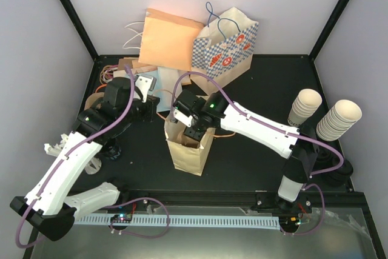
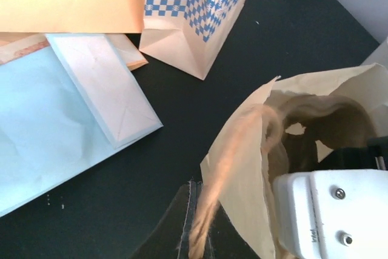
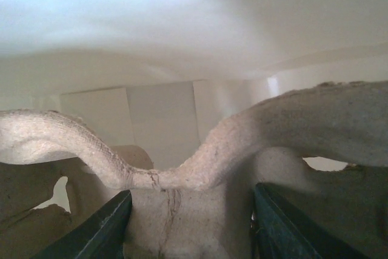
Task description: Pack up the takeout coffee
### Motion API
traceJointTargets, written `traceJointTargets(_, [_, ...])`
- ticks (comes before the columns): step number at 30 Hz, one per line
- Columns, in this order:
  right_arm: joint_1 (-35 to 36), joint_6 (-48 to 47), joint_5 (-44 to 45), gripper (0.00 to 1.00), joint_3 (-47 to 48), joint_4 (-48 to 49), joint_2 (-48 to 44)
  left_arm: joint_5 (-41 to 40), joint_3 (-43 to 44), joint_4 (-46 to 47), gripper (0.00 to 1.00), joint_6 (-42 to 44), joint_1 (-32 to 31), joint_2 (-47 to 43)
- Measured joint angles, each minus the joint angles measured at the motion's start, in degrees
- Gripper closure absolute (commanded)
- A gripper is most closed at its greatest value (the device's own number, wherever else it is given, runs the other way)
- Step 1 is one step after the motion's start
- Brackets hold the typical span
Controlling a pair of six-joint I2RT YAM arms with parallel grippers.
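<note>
A small brown paper bag (image 1: 188,153) stands open in the middle of the table. My left gripper (image 2: 197,210) is shut on the bag's twisted paper handle (image 2: 212,192) at its left rim (image 2: 242,162). My right gripper (image 1: 193,127) reaches down into the bag's mouth. In the right wrist view the creased brown pulp of a cup carrier fills the gap between the two dark fingers (image 3: 103,228), which press on both its sides. The carrier's wavy edge runs across just in front.
An orange paper bag (image 1: 170,37) and a blue checkered bag (image 1: 227,47) stand at the back. Flat pale-blue and white bags (image 2: 103,89) lie left of the brown bag. Two stacks of lidless cream cups (image 1: 305,107) (image 1: 339,119) stand at the right.
</note>
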Motion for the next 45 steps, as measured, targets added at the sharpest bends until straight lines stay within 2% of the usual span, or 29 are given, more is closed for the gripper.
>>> traceJointTargets(8, [0.00, 0.20, -0.15, 0.48, -1.14, -1.66, -0.33, -1.73, 0.17, 0.00, 0.98, -0.24, 0.02, 0.00])
traceJointTargets(16, [0.00, 0.42, -0.20, 0.48, 1.88, -3.91, 3.04, 3.48, -0.26, 2.51, 0.98, -0.28, 0.00, -2.21])
traceJointTargets(25, [0.33, 1.42, -0.46, 0.48, 4.87, -7.21, 7.65, 4.81, -0.72, 3.89, 0.98, -0.28, 0.02, -2.25])
traceJointTargets(28, [0.33, 1.46, -0.63, 0.47, 4.94, -7.76, 7.65, 4.81, -0.74, 4.13, 0.89, -0.22, 0.02, -2.25])
traceJointTargets(32, [0.35, 1.57, -0.68, 0.47, 5.01, -8.15, 7.65, 4.81, -0.76, 4.17, 0.59, -0.07, 0.02, -2.32])
traceJointTargets(34, [0.39, 1.66, -0.70, 0.47, 5.01, -8.24, 7.65, 4.81, -0.76, 4.15, 0.50, -0.09, 0.02, -2.71])
traceJointTargets(40, [0.39, 1.66, -0.81, 0.47, 5.01, -8.22, 7.65, 6.34, -1.20, 4.94, 0.48, 1.20, 0.02, -9.44])
traceJointTargets(45, [0.39, 1.70, -1.01, 0.47, 5.03, -8.20, 7.65, 14.43, -1.55, 7.19, 0.51, 1.79, -0.02, -14.88])
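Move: The cup tray, inside the brown paper bag, has its middle right at the right hand, about 3 cm below between the open fingers; from the left hand it is some 6 cm back, 11 cm right and 14 cm below. The left fingers already pinch the bag's handle. The blue bag lies about 14 cm ahead of the left hand, 3 cm left and 30 cm below, the checkered bag roughly 22 cm ahead, 22 cm right and 20 cm below. Sink the right gripper about 3 cm farther into the paper bag, fingers kept half open, tilting it slightly as the cup tray goes down, then hold it there. Ease the left hand up a little with the handle still pinched, then open its fingers to let go of the handle and draw back and up, ending roughly 7 cm back and 9 cm higher, tipping the fingers up and turning them clockwise. ##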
